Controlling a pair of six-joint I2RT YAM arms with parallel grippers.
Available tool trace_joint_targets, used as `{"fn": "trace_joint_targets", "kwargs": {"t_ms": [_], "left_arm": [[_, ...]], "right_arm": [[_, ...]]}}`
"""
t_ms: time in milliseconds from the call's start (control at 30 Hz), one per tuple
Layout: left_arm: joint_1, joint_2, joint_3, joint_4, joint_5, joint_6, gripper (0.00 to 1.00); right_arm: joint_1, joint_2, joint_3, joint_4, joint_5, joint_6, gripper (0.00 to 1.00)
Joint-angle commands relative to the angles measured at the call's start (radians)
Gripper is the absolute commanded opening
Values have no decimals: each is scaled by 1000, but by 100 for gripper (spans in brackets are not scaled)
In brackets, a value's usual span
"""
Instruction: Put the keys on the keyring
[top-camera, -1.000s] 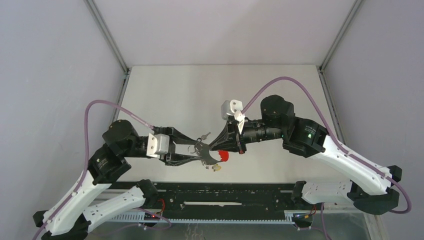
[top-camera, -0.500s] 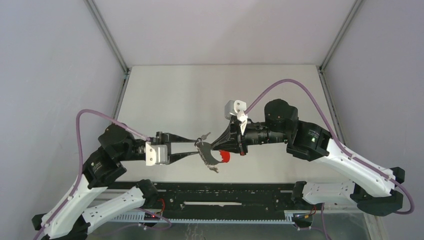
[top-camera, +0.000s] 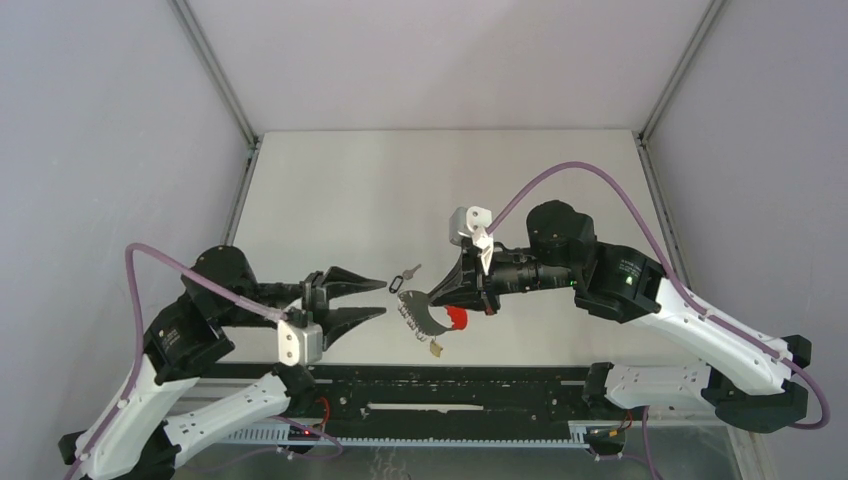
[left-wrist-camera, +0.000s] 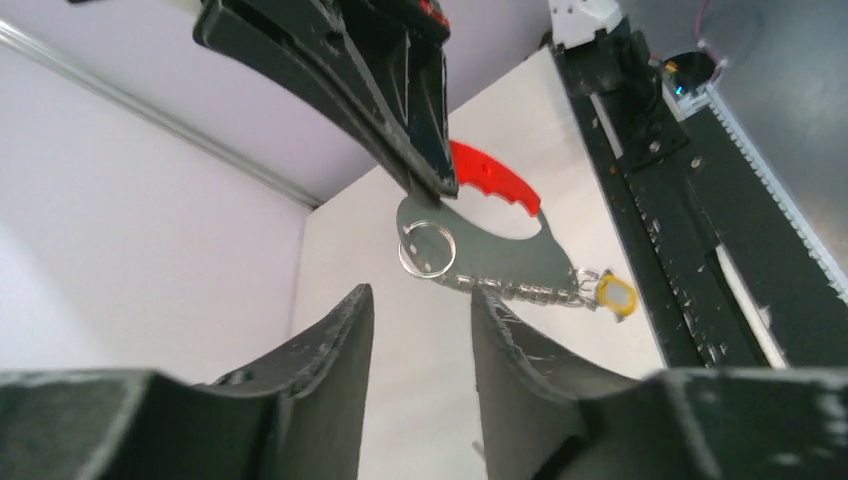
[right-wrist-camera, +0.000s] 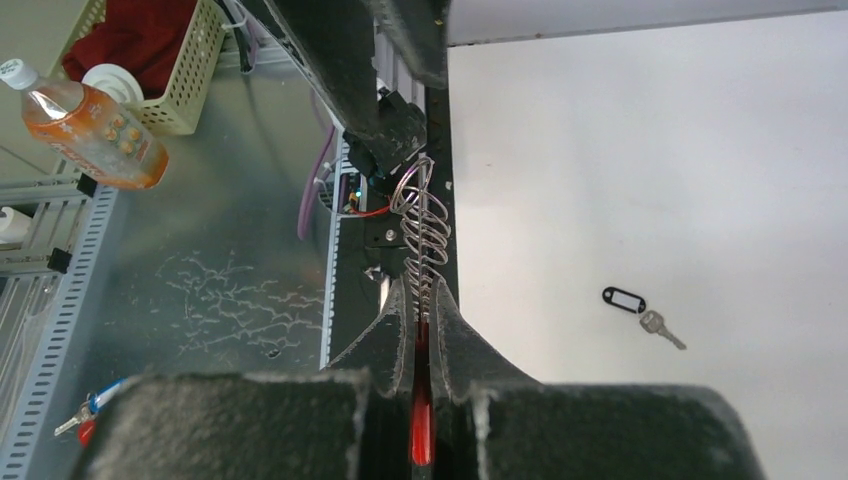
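My right gripper (top-camera: 437, 296) is shut on the keyring (top-camera: 428, 312), a grey curved plate with a red grip (left-wrist-camera: 488, 180) and a row of silver wire rings (right-wrist-camera: 421, 222). It holds the keyring above the table. The yellow-tagged key (top-camera: 435, 348) hangs from the rings' end (left-wrist-camera: 614, 297). The black-tagged key (top-camera: 404, 277) lies loose on the table, and the right wrist view shows it (right-wrist-camera: 637, 306) apart from the keyring. My left gripper (top-camera: 383, 298) is open and holds nothing. It stands a short way left of the keyring, its fingertips (left-wrist-camera: 363, 296) just short of the rings.
The black base rail (top-camera: 450, 385) runs along the table's near edge, below the hanging key. Grey walls close the table at left, right and back. In the right wrist view, a bottle of orange liquid (right-wrist-camera: 85, 115) and a basket (right-wrist-camera: 150, 70) sit off the table.
My left gripper has pulled back to the left, away from the keyring, and its jaws have narrowed. The keyring stays in the right gripper, with the yellow-tagged key dangling below it.
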Motion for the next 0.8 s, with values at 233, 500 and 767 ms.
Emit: {"fn": "trace_joint_targets", "kwargs": {"t_ms": [233,500,767], "left_arm": [[-9,-142,-204,146,-127,663,58],[-22,-71,-85,153,-134,234,57],[-20,-51,-116,274,-387,-253,62]], "right_arm": [[8,44,72,4,-29,64,0],[26,120,153,-31,234,135,0],[92,90,108,59,504,115,0]]}}
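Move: The right hand already pinches the grey edge of the keyring, whose middle sits about 3 cm back and 1 cm below that hand. The yellow tag hangs some 7 cm back and 4 cm down; the open left fingers wait about 9 cm to its left, nearly level. From the left hand, the keyring's middle is roughly 9 cm right and 2 cm back. The loose key with its black tag lies on the table, about 15 cm ahead, 3 cm right and 38 cm below the left hand. Forward about 4 cm and some 2.5 cm to the left, the right hand carries the still-pinched keyring towards the left fingers, turning about 15 degrees clockwise after a brief pause. The left hand spreads its fingers wider and goes some 4 cm forward, dipping nearly 3 cm and coming back up, while it rolls its forward finger up about 30 degrees and then more than halfway back. ##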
